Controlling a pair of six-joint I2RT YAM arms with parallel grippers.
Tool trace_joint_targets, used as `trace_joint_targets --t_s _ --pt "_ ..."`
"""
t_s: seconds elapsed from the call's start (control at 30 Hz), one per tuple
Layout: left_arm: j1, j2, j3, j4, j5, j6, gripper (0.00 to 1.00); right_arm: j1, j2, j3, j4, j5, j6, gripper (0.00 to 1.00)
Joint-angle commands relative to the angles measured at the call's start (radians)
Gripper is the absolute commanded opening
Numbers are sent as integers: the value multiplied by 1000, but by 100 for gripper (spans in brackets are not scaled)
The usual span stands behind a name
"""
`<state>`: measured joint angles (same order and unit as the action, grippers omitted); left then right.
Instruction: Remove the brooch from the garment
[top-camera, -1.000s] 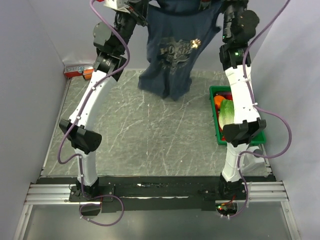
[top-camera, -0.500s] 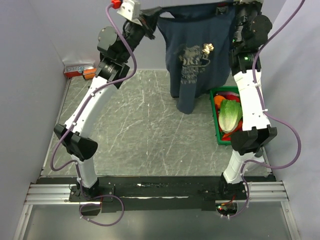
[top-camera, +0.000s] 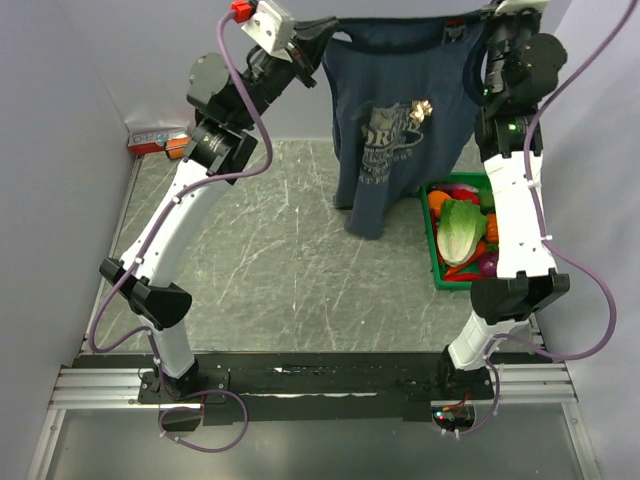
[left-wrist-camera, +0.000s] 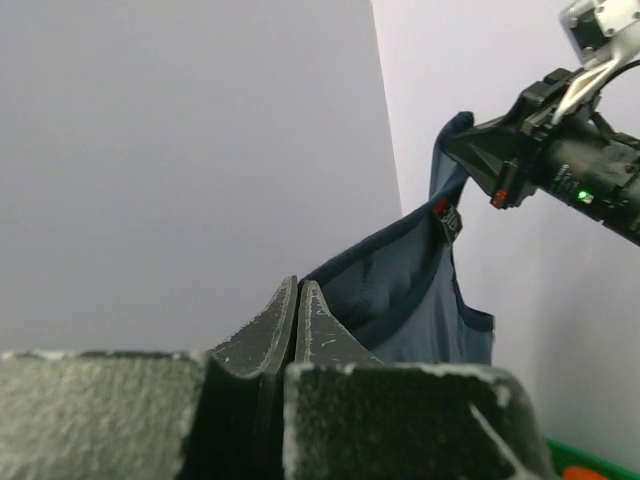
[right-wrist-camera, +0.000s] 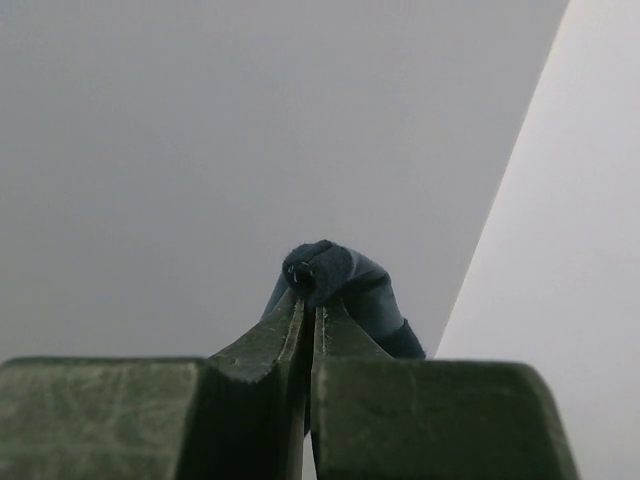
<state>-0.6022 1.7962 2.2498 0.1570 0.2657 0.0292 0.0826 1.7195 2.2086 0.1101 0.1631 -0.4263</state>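
The navy garment (top-camera: 400, 150) hangs in the air at the back of the scene, stretched by its shoulder straps between my two grippers. Its print faces the top camera. The small gold brooch (top-camera: 421, 108) is pinned on the chest, at the print's upper right. My left gripper (top-camera: 322, 30) is shut on the left strap, and my right gripper (top-camera: 486, 20) is shut on the right strap. In the left wrist view the closed gripper (left-wrist-camera: 297, 287) meets the garment (left-wrist-camera: 420, 310). In the right wrist view a bunched strap (right-wrist-camera: 340, 275) sticks out of the closed gripper (right-wrist-camera: 308, 300).
A green bin (top-camera: 429, 215) holding a lettuce (top-camera: 460, 228) and other toy produce stands on the table at the right, just under the garment's hem. A red-orange item (top-camera: 158, 142) lies at the back left corner. Grey walls close in the left and back sides.
Both arms have carried the garment to the right. It has stayed hanging spread out between the grippers, with the brooch moving right along with it.
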Motion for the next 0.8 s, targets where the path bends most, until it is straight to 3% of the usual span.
trace_joint_targets --t_s 0.0,0.17,0.3,0.5,0.77 --pt "-27 -78 97 93 1 118 1 -3 -72 121 91 1 9 0" --pt "-126 -124 91 151 -103 294 1 5 -119 151 86 -34 12 0" --pt "-183 -185 51 190 -180 554 1 13 -219 100 28 -100 32 0" --pt "-191 -311 -48 208 -223 871 1 71 -378 -110 26 -257 -55 0" --pt "-197 -465 -104 127 -212 925 1 210 -501 -185 -85 -315 9 0"
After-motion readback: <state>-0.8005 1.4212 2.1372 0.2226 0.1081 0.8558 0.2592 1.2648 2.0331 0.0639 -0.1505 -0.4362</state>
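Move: The brooch hangs on the garment's front, roughly 15 cm to the right of the left hand, some 3 cm ahead and about 20 cm below. From the right hand it is about 11 cm left, 5 cm back and 20 cm down. The neck label sits near the right hand, about 6 cm left, 3 cm back and 5 cm below. The pale print starts beside the brooch, its middle some 5 cm left of it and 5 cm lower. Keep both grippers shut on the garment's two upper corners and draw it, hanging between them, back towards the robot: about 17 cm with the left hand, 20 cm with the right. Raise both as you go, the right levelling off midway, then swing both to the left by roughly 10 cm. Tip the fingers upward, the left hand's much more, while turning both wrists counter-clockwise. ##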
